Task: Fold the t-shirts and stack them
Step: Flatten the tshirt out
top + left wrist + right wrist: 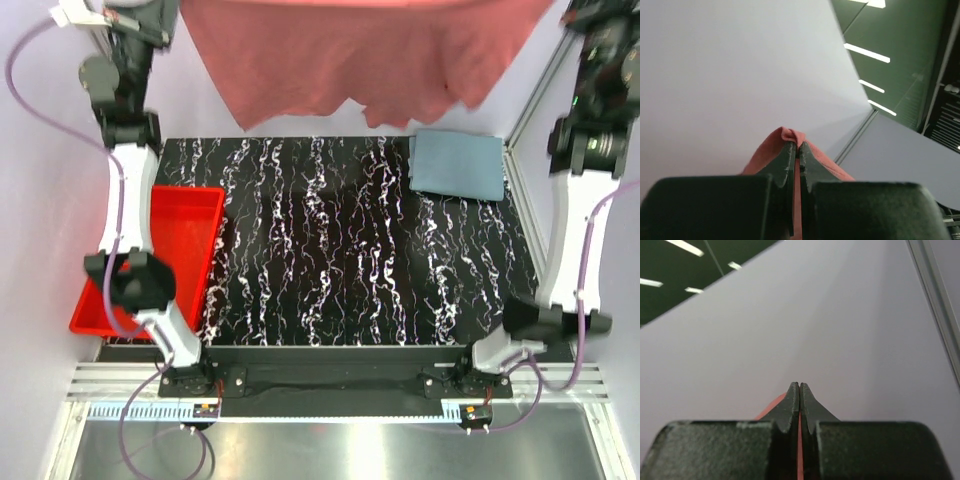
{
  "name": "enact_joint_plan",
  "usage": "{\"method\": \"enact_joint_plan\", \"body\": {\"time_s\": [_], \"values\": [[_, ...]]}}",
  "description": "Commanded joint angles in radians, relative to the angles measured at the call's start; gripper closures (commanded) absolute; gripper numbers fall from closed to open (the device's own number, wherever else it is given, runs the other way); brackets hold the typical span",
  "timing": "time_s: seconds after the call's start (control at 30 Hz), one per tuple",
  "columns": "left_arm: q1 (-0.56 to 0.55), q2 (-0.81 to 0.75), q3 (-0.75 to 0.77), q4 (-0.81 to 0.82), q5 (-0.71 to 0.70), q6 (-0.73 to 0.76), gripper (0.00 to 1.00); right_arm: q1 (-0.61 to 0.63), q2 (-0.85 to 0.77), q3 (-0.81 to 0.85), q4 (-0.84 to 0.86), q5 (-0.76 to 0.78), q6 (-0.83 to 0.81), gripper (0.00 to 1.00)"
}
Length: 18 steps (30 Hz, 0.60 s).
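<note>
A salmon-pink t-shirt (pixel 350 50) hangs spread across the top of the overhead view, held up high above the table, its lower edge dangling over the far side. Both arms reach up to its upper corners, beyond the picture's top edge. In the left wrist view my left gripper (pixel 799 145) is shut on a bunched fold of the pink shirt (pixel 790 135). My right gripper (pixel 799 385) is shut too, with pink cloth (pixel 771 406) showing between and beside its jaws. A folded grey-blue t-shirt (pixel 458 165) lies at the table's far right.
A red plastic tray (pixel 190 215) sits at the left edge of the black marbled table (pixel 330 260). White walls enclose the left and back. A metal frame post (pixel 530 100) rises at the far right.
</note>
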Motion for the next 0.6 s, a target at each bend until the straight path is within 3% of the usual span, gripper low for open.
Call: {"method": "enact_joint_plan", "body": {"time_s": [0.0, 0.03, 0.07, 0.13, 0.17, 0.27, 0.3, 0.33, 0.4, 0.57], "values": [[0.014, -0.221, -0.316, 0.123, 0.043, 0.001, 1.00, -0.008, -0.210, -0.271, -0.032, 0.068, 0.028, 1.00], [0.010, -0.268, -0.497, 0.136, 0.049, -0.005, 1.00, -0.008, -0.258, -0.354, -0.046, 0.073, 0.048, 1.00], [0.008, -0.344, -0.594, 0.139, 0.059, -0.008, 1.00, -0.008, -0.304, -0.508, -0.085, 0.069, 0.089, 1.00], [-0.006, -0.427, -0.761, 0.119, 0.081, 0.004, 1.00, -0.008, -0.433, -0.653, -0.146, 0.030, 0.132, 1.00], [-0.007, -0.505, -0.932, 0.110, 0.089, 0.001, 1.00, -0.008, -0.503, -0.773, -0.208, 0.010, 0.167, 1.00], [-0.006, -0.669, -1.163, -0.020, 0.150, 0.084, 1.00, -0.005, -0.608, -0.919, -0.386, -0.080, 0.168, 1.00], [-0.006, -0.712, -1.199, -0.195, 0.145, 0.189, 1.00, 0.072, -0.634, -0.933, -0.448, 0.014, 0.136, 1.00], [-0.010, -0.743, -1.225, -0.268, 0.152, 0.237, 1.00, 0.109, -0.657, -0.949, -0.548, 0.036, 0.096, 1.00], [-0.033, -0.806, -1.262, -0.495, 0.101, 0.382, 1.00, 0.153, -0.715, -0.977, -0.625, -0.005, 0.091, 1.00], [-0.154, -0.897, -1.376, -0.654, 0.018, 0.471, 1.00, 0.205, -0.847, -1.094, -0.921, -0.102, 0.121, 1.00]]}}
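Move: The bare middle of the table, where the salmon t-shirt stretched between both hands is taken, lies some 64 cm below the left hand, about 8 cm back and 26 cm to its right. From the right hand it is roughly level fore-and-aft, 35 cm left and 70 cm down. The folded blue cloth sits about 16 cm ahead of the right hand, almost in line and 69 cm below; the red bin is about 20 cm back and 17 cm left of the left hand, 60 cm down. Flinging the held t-shirt down, both hands plunge together towards the table, some 35 cm or a little more, while drawing back towards the bases by 12 to 15 cm. Both wrists tip over by about 50 to 55 degrees, from fingers pointing up and forward to slightly below level; late in the drop the hands also close in on each other. The shut fingers keep their pinch on the shirt's edge. ##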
